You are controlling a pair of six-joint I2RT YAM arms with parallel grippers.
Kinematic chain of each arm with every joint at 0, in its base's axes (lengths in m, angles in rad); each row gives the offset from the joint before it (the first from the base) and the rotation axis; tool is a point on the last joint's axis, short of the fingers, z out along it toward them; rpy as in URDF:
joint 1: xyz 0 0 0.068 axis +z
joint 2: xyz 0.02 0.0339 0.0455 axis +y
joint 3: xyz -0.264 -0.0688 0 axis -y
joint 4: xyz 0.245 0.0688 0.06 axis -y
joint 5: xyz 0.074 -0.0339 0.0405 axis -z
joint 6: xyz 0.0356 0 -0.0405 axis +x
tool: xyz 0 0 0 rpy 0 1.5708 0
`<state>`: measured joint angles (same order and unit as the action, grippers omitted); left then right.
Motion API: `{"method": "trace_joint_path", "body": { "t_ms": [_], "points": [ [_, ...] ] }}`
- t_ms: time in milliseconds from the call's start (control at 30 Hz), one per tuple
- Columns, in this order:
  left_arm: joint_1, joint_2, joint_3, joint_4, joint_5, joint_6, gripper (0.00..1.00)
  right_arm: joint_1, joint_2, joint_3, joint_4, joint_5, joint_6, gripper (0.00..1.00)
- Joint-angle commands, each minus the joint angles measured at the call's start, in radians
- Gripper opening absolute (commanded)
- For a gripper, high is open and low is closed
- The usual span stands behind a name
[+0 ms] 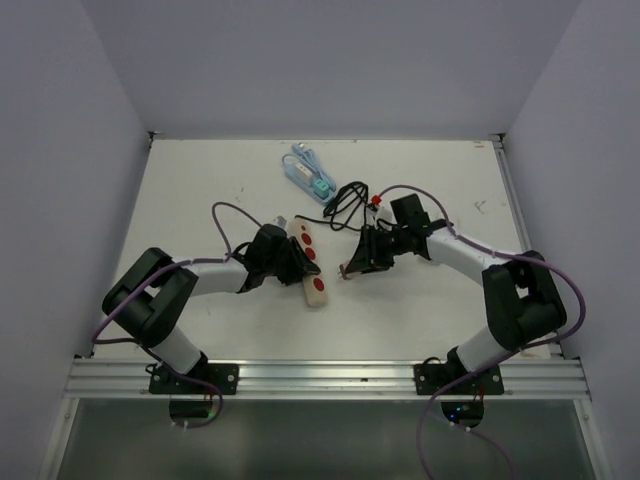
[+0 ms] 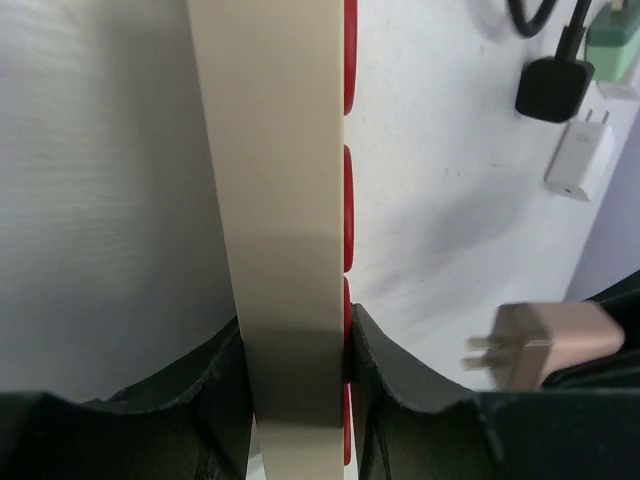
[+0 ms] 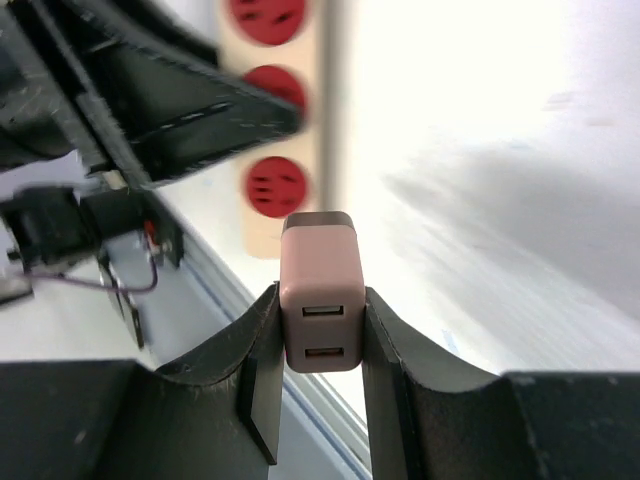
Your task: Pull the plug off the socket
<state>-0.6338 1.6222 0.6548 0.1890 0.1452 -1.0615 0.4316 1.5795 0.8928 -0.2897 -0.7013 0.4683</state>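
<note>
The socket is a beige power strip [image 1: 311, 262] with red outlets [image 3: 272, 186], lying on the white table. My left gripper [image 1: 291, 262] is shut across the strip's thickness, and the strip [image 2: 285, 200] fills the gap between its jaws. The plug [image 3: 320, 300] is a pink two-port USB charger, and my right gripper [image 3: 320, 312] is shut on its sides. In the left wrist view the plug [image 2: 548, 345] hangs in the air to the right of the strip with its bare prongs pointing at it. From the top view the plug [image 1: 347, 270] sits a short gap right of the strip.
Behind the grippers lie a black plug [image 2: 553, 88] with a coiled black cable [image 1: 348, 200], a white charger [image 2: 578, 160], a green adapter [image 1: 321, 188] and a blue cable with a white block [image 1: 300, 168]. White walls enclose the table on three sides.
</note>
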Motion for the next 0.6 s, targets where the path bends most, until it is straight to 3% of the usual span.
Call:
{"method": "trace_joint_path", "body": {
  "t_ms": [0, 267, 567],
  "points": [
    [0.066, 0.071, -0.093, -0.399, -0.188, 0.173, 0.0, -0.093, -0.082, 0.034, -0.094, 0.063, -0.049, 0.0],
    [0.063, 0.062, -0.09, -0.402, -0.188, 0.169, 0.0, -0.096, -0.116, 0.063, -0.126, 0.157, -0.051, 0.0],
    [0.074, -0.008, -0.121, -0.365, -0.156, 0.147, 0.0, -0.298, -0.225, -0.087, -0.013, 0.313, 0.05, 0.0]
  ]
}}
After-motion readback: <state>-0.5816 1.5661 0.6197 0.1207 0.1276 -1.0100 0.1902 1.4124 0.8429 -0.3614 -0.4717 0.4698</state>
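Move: The right hand already holds the pink plug clear of the strip; the green plug it is carried towards lies about 15 cm to its right, 12 cm ahead and 7 cm below. The white plug lies some 7 cm farther right of the green one, the black cable plug about 7 cm right and 8 cm ahead of the hand, the socket strip's middle roughly 10 cm left and 2 cm ahead. From the left hand, the green plug is about 26 cm right and 13 cm ahead. Rightward and forward, about 10 cm and 5 cm, the right hand carries the pink plug away from the strip towards the green and white plugs, hesitating briefly partway and turning clockwise some 20 degrees, still pinching the plug. The left hand keeps its grip on the strip and shifts it about 3 cm left, most of that in a quick first jerk. ##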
